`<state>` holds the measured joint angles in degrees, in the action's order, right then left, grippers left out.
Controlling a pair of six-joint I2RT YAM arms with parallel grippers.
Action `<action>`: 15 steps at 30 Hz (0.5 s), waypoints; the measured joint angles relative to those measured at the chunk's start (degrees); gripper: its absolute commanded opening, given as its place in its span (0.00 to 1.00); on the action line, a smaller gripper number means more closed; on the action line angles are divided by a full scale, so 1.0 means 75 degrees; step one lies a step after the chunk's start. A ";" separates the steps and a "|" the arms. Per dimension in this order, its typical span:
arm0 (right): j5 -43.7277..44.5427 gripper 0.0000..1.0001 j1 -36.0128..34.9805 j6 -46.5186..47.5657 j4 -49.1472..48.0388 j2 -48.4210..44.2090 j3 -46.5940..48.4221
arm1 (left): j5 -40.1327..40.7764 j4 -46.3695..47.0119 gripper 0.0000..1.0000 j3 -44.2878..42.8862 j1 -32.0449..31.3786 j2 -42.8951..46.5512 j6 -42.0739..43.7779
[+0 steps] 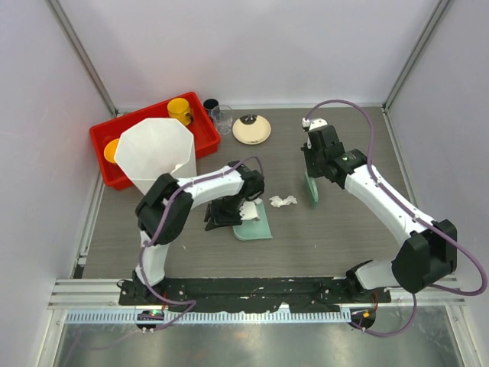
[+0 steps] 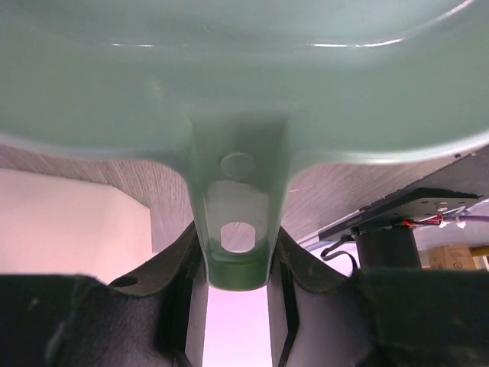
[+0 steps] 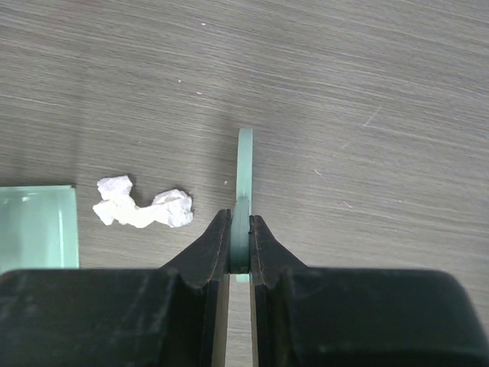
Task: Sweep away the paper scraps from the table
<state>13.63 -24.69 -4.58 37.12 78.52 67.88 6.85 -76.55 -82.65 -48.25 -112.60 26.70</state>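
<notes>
Crumpled white paper scraps (image 1: 283, 201) (image 3: 141, 208) lie on the grey wood-grain table (image 1: 344, 252) between my two arms. The left gripper (image 1: 227, 212) (image 2: 237, 256) is shut on the handle (image 2: 237, 229) of a pale green dustpan (image 1: 254, 223) (image 2: 229, 76), which rests just left of the scraps. The dustpan's edge (image 3: 38, 227) also shows in the right wrist view. My right gripper (image 1: 311, 167) (image 3: 240, 229) is shut on a thin green sweeper blade (image 1: 312, 191) (image 3: 244, 164), standing on edge a short way right of the scraps.
A red tray (image 1: 103, 138) at the back left holds yellow cups (image 1: 180, 109), and a large white bin stands in front of it. A dark cup (image 1: 211, 105), a clear glass (image 1: 223, 117) and a cream plate (image 1: 251, 129) stand at the back. Pale walls frame the table.
</notes>
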 measured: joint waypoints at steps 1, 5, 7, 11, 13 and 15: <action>-0.0050 0.01 -0.0012 -0.0012 -0.0108 0.0017 -0.0029 | 0.0035 0.0003 0.00 -0.0038 0.0000 -0.0163 -0.0032; -0.0312 0.01 -0.0306 -0.0079 -0.0679 -0.0020 -0.0306 | 0.0210 0.0023 0.00 -0.0259 0.0026 -0.0801 -0.0096; -0.0510 0.01 -0.0539 -0.0149 -0.0921 -0.0070 -0.0466 | 0.0233 0.0000 0.00 -0.0460 0.0090 -0.1029 -0.0105; -0.0965 0.01 -0.0851 -0.0289 -0.1320 -0.0154 -0.0635 | 0.0192 0.0006 0.00 -0.0994 0.0294 -0.1268 -0.0111; -0.1230 0.01 -0.0950 -0.0376 -0.1445 -0.0157 -0.0638 | 0.0137 0.0009 0.00 -0.1186 0.0417 -0.1297 -0.0117; -0.1518 0.01 -0.1035 -0.0463 -0.1495 -0.0157 -0.0635 | 0.0082 0.0012 0.00 -0.1338 0.0504 -0.1323 -0.0119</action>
<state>2.24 -32.45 -8.05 25.91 77.34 63.11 7.46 -76.47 -92.68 -44.47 -122.52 25.80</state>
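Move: The paper scrap lies about 7 cm to the left of my right hand, roughly level with it or slightly ahead, some 17 cm below. The dustpan's middle is about 15 cm to the left and 3 cm back from that hand. From my left hand, which holds the dustpan by its handle, the scrap is about 14 cm right, 5 cm ahead and 5 cm lower; the bin stands some 15 cm left and 8 cm ahead. With the brush still gripped, I sweep my right hand about 9 cm left at nearly constant height, rolling and turning it counter-clockwise so that the bristles push the scrap into the dustpan. Meanwhile my left hand presents the dustpan: down about 2 cm first, then some 4 cm forward and slightly right, bringing its open edge across to the scrap. ##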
